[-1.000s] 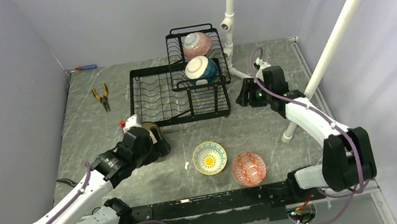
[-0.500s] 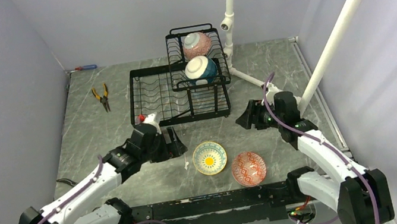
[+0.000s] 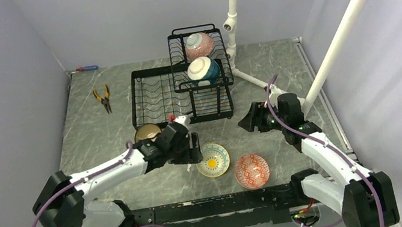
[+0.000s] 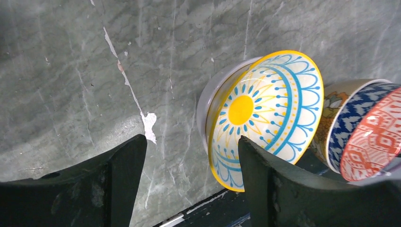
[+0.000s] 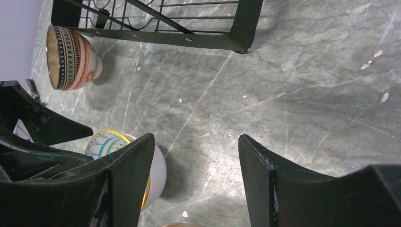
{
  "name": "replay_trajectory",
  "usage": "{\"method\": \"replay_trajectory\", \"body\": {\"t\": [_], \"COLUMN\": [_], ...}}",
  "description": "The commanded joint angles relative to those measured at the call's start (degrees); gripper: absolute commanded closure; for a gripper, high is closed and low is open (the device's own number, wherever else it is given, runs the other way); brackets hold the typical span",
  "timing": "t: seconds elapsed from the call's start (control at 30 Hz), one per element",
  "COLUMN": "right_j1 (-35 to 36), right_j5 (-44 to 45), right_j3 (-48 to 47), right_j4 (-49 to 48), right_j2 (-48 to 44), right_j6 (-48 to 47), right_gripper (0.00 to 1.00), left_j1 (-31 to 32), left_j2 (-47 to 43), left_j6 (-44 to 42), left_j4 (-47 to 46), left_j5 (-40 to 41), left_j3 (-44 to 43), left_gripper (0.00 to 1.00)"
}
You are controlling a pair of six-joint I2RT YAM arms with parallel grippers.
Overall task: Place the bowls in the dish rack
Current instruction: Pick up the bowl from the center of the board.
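The black wire dish rack (image 3: 151,100) holds a pink bowl (image 3: 199,45) and a teal-and-white bowl (image 3: 203,70) in its raised basket. A brown bowl (image 3: 147,133) stands on the table at the rack's front left corner, also seen in the right wrist view (image 5: 71,56). A yellow-and-blue bowl (image 3: 212,160) and a red-patterned bowl (image 3: 251,170) sit near the front edge. My left gripper (image 3: 194,146) is open just left of the yellow-and-blue bowl (image 4: 262,118), whose rim is by its right finger (image 4: 265,179). My right gripper (image 3: 246,122) hangs open over bare table (image 5: 196,142).
Orange-handled pliers (image 3: 102,97) lie at the back left. A white pipe stand (image 3: 231,11) rises right of the rack, and a slanted white pipe (image 3: 349,23) crosses the right side. The red-patterned bowl (image 4: 376,142) sits just right of the yellow-and-blue one.
My left arm swung right, away from the brown bowl and up to the yellow-and-blue bowl, its jaws narrowing slightly. My right arm first drew back from beside the rack, then stayed still.
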State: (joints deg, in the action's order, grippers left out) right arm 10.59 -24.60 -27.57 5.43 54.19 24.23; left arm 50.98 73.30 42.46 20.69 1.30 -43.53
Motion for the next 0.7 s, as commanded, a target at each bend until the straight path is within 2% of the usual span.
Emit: {"method": "replay_trajectory", "body": {"t": [0.0, 0.33, 0.6, 0.67], "right_j1": [-0.04, -0.04, -0.02, -0.04], "right_j5": [-1.2, -2.14, -2.37, -2.36], "right_j3": [-0.03, -0.52, -1.74, -2.05], "right_j4": [-3.11, -2.61, -1.11, -0.75], "right_j2": [-0.68, 0.1, -0.51, -0.94], "right_j6": [-1.17, -1.46, -2.12, -2.21], "right_gripper": [0.31, 0.31, 0.3, 0.3], "left_j1": [3.78, 10.31, 13.13, 13.85], "left_j2": [4.05, 11.15, 16.51, 18.07], "left_j6": [-1.41, -1.16, -0.54, -0.09], "left_j4": [4.88, 11.35, 16.71, 18.29], "left_j5": [7.86, 16.93, 22.2, 23.56], "left_j3": [-5.55, -13.3, -18.12, -19.55], "left_gripper": [0.27, 0.5, 0.62, 0.68]}}
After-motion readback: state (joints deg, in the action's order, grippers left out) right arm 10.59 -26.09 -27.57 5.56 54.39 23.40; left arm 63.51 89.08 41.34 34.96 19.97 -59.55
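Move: The sunflower-patterned bowl on top of the centre stack lies about 7 cm to the right of my left hand, 2 cm back and some 4 cm below. The orange patterned bowl sits about 19 cm right and 8 cm back. The brown bowl is some 12 cm left and 8 cm ahead; the dish rack's near edge runs about 12 cm straight ahead. From my right hand the sunflower bowl is about 15 cm left, 11 cm back and 7 cm lower. With my left hand I roll the fingers some 20 degrees to point more steeply down, while easing about 2 cm right and a good 1 cm lower onto the left rim of the sunflower bowl. I bring the fingers from wide open to about a third open, one inside the bowl and one outside; a firm pinch isn't there yet. ##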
